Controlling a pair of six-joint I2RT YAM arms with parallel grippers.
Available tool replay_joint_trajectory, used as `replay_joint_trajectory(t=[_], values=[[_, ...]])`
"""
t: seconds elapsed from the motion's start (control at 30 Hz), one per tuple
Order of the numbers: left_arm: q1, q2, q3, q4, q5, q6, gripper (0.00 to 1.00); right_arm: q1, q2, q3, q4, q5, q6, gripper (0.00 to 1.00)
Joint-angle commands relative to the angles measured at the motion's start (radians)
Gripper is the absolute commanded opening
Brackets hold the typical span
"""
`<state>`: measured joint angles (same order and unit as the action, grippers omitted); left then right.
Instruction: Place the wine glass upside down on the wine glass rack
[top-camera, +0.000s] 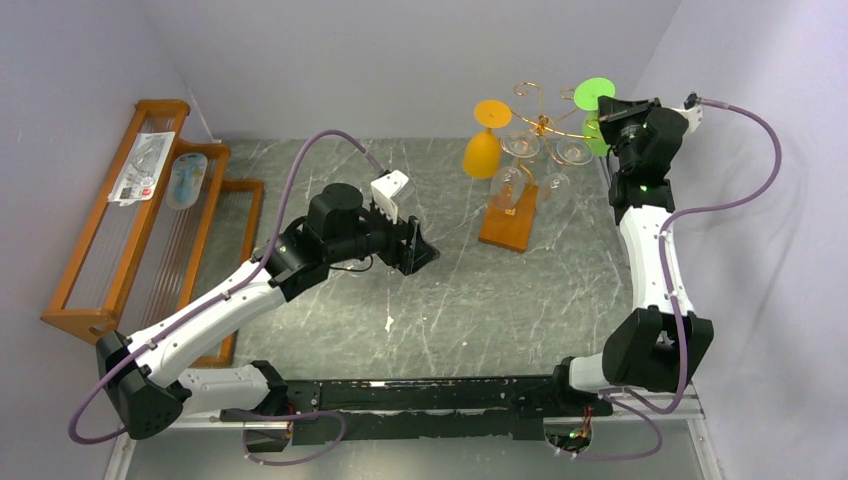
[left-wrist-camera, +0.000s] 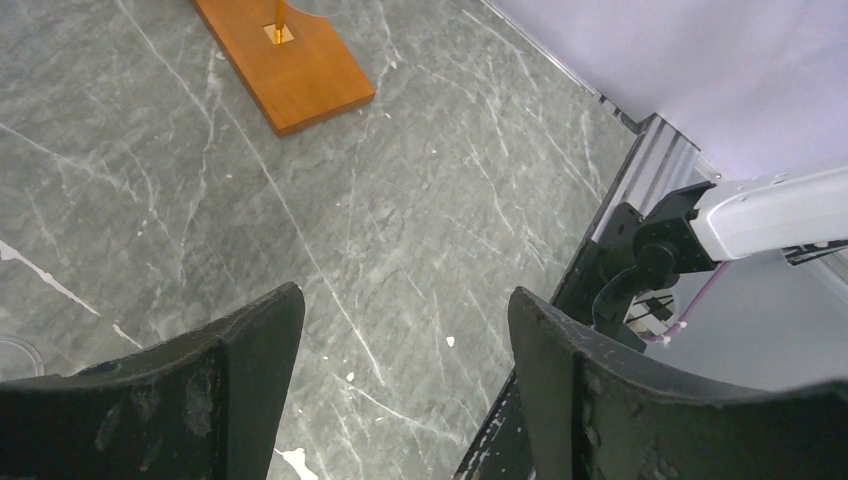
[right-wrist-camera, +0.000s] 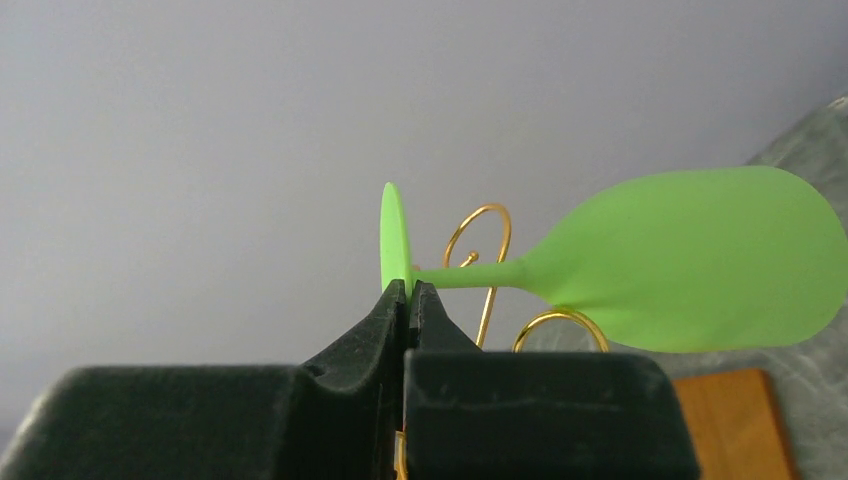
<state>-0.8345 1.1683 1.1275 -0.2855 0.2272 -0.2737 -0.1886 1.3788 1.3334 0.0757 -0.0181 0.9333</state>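
The green wine glass (top-camera: 594, 94) hangs foot-up at the right side of the wine glass rack (top-camera: 541, 123), a thin gold wire stand on a small wooden base (top-camera: 508, 224). My right gripper (top-camera: 610, 112) is shut on the edge of the glass's foot. In the right wrist view the gripper (right-wrist-camera: 408, 287) pinches the thin green disc, and the bowl (right-wrist-camera: 690, 260) sits beside a gold curl (right-wrist-camera: 480, 232) of the rack. My left gripper (top-camera: 424, 250) hovers open over the table's middle. Nothing lies between its fingers (left-wrist-camera: 260, 340), and the rack's base (left-wrist-camera: 285, 60) is ahead of it.
An orange glass (top-camera: 484, 140) and clear glasses (top-camera: 520, 160) hang upside down from the rack's other arms. A large slatted wooden rack (top-camera: 120, 260) holding packaged items (top-camera: 143, 165) lines the left wall. The right wall stands close behind my right arm.
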Motion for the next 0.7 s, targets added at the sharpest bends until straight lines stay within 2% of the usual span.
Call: replay_joint_trajectory(t=[0.0, 0.2, 0.37, 0.67], values=[[0.004, 0.023, 0.002, 0.027, -0.039, 0.040, 0.79, -0.010, 0.024, -0.057, 0.178, -0.126, 0.091, 0.00], [0.004, 0.029, -0.012, 0.046, -0.099, 0.044, 0.79, -0.014, 0.018, -0.103, 0.202, -0.191, 0.135, 0.00], [0.005, 0.003, -0.100, 0.121, -0.198, 0.019, 0.79, -0.015, -0.013, -0.085, 0.115, -0.165, 0.074, 0.00], [0.007, -0.022, -0.135, 0.142, -0.226, 0.013, 0.79, -0.024, -0.018, -0.012, -0.046, -0.181, 0.086, 0.00]])
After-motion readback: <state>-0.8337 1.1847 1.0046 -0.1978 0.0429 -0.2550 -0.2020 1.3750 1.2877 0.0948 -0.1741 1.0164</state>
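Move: Just past the rack's right-hand hook, the right hand holds the green wine glass upside down by its foot. That hook, the likely goal, lies about 2 cm back, 2 cm left and 5 cm below. The back-right hook is some 8 cm ahead and 5 cm left; the hanging clear glass is about 7 cm back, 6 cm left and 12 cm lower. From the left hand, the right-hand hook lies roughly 20 cm ahead, 37 cm right and 10 cm higher. Swinging the green wine glass inward on the far side of the right-hand hook, the right hand goes about 2.5 cm left while sinking 3 cm, turning some 10 degrees counter-clockwise, and edging forward; it then eases back and up about 1.5 cm each, fingers keeping their pinch on the foot. The empty left hand drops about 5 cm and drifts 3 cm forward, still open. ##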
